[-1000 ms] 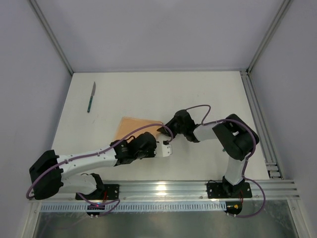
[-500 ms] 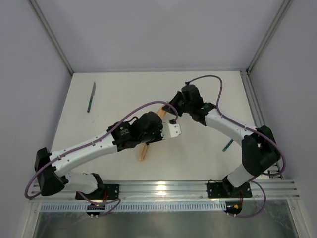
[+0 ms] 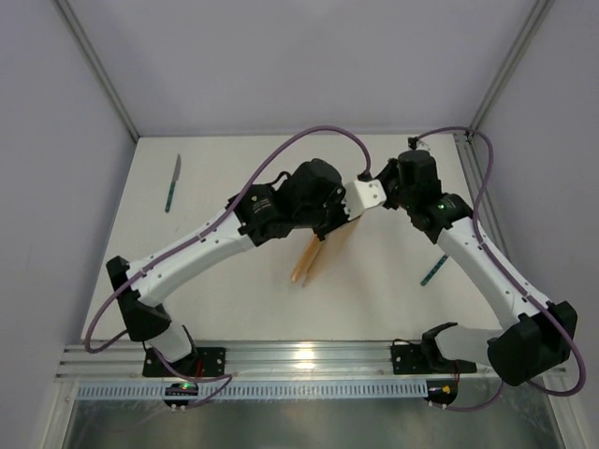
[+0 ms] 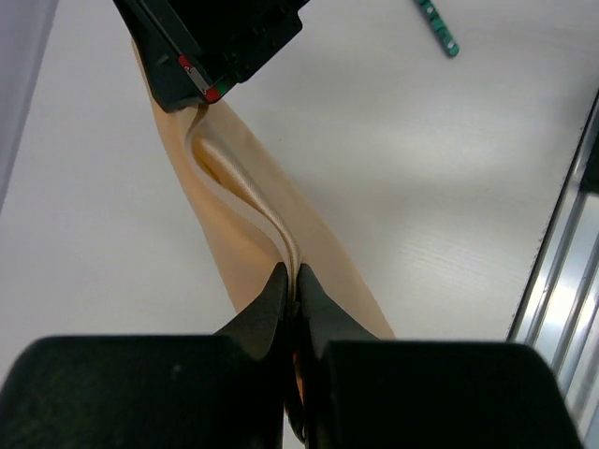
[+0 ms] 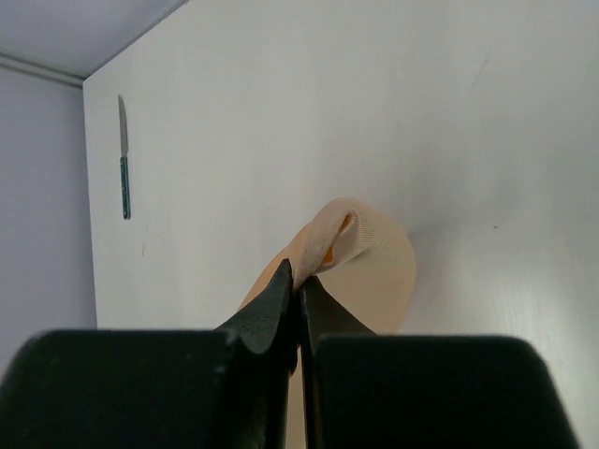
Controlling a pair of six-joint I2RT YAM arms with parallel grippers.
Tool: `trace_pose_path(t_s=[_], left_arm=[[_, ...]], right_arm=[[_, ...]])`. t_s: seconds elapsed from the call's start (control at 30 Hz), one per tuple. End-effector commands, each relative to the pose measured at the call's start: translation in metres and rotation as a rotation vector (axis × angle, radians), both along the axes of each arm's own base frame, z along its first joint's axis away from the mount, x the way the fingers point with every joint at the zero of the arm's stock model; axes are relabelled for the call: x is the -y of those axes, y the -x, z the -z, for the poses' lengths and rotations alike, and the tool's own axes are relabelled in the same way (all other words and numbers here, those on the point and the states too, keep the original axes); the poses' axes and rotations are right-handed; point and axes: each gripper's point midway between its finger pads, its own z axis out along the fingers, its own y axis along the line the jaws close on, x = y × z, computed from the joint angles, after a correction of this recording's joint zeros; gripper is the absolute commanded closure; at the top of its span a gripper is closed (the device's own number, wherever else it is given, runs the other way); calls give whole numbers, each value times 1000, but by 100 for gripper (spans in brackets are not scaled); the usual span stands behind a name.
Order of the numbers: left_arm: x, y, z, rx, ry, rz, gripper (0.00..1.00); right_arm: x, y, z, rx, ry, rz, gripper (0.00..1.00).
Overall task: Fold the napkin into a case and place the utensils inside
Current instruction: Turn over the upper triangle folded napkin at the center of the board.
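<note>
The peach-orange napkin point(image 3: 323, 251) hangs off the table as a long folded strip between my two grippers, its low end trailing toward the near side. My left gripper point(image 4: 293, 278) is shut on one edge of the napkin point(image 4: 245, 210); from above it point(image 3: 351, 217) sits mid-table. My right gripper point(image 5: 299, 285) is shut on a bunched corner of the napkin point(image 5: 374, 257), close to the left one point(image 3: 379, 198). The teal-handled knife point(image 3: 173, 182) lies at the far left. The fork point(image 3: 430, 271) lies on the right; only its teal handle shows.
A white table point(image 3: 234, 299) inside grey walls. A metal rail point(image 3: 374, 357) runs along the near edge and another rail point(image 3: 491, 243) along the right side. Purple cables loop over both arms.
Both grippers rose and moved toward the far right, carrying the napkin with them. It went from lying flat to hanging as a folded strip. The arms have stretched out.
</note>
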Motion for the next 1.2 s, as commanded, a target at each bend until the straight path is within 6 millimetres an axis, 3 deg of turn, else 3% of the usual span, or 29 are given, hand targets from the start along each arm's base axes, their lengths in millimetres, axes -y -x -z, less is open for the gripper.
trace_pose_path(t_s=[0.0,0.2,0.4,0.47,0.57,0.7,0.8,0.87,0.93,1.1,1.13,1.17], left_arm=[[37,18,4,-165,46,72,100],[90,21,1,-247,138,134,100],[153,34,17,-367,237,177,100],[168,31,11,-386,289,178,100],[188,28,-4,-404,366,193,100],[209,31,-5,-496,432,188,100],[212,30,3,-546,444,179,100],[205,19,21,-625,436,127,100],[199,3,32,-665,448,85,100],[168,-46,84,-726,425,-36,100],[165,-56,87,-729,447,-44,100],[158,-64,95,-762,457,-78,100]], right_arm=[[53,4,-17,49,121,104,96],[137,30,-25,61,217,257,96],[170,50,-34,3,405,283,96],[179,57,-32,-23,446,306,96],[196,64,-46,-26,502,359,96],[210,71,-52,-73,581,383,96],[214,72,-46,-106,614,385,96],[210,66,-37,-127,602,363,96],[205,52,-24,-147,583,342,96],[186,16,26,-209,522,320,96],[173,3,41,-230,530,290,96],[164,-8,41,-218,527,280,96]])
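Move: Pinched in both raised hands, the napkin hangs with its middle about 14 cm below the left hand, 4 cm ahead and 3 cm to its right; from the right hand that middle is roughly 8 cm back, 9 cm left and 10 cm down. On the right side of the board the green-handled fork lies some 39 cm right and 6 cm ahead of the left hand, 29 cm below it, and about 27 cm right and 6 cm back of the right hand, 24 cm below. Swinging the held napkin fast to the right, both hands sweep about 20 cm towards the fork's side of the board, the right one also drawing back some 6 cm. Right at the end both sink and push forward, easing slightly left, while the left hand tips down about 40 degrees and the right rolls its left side down about 30. Fingers stay shut on the cloth. ##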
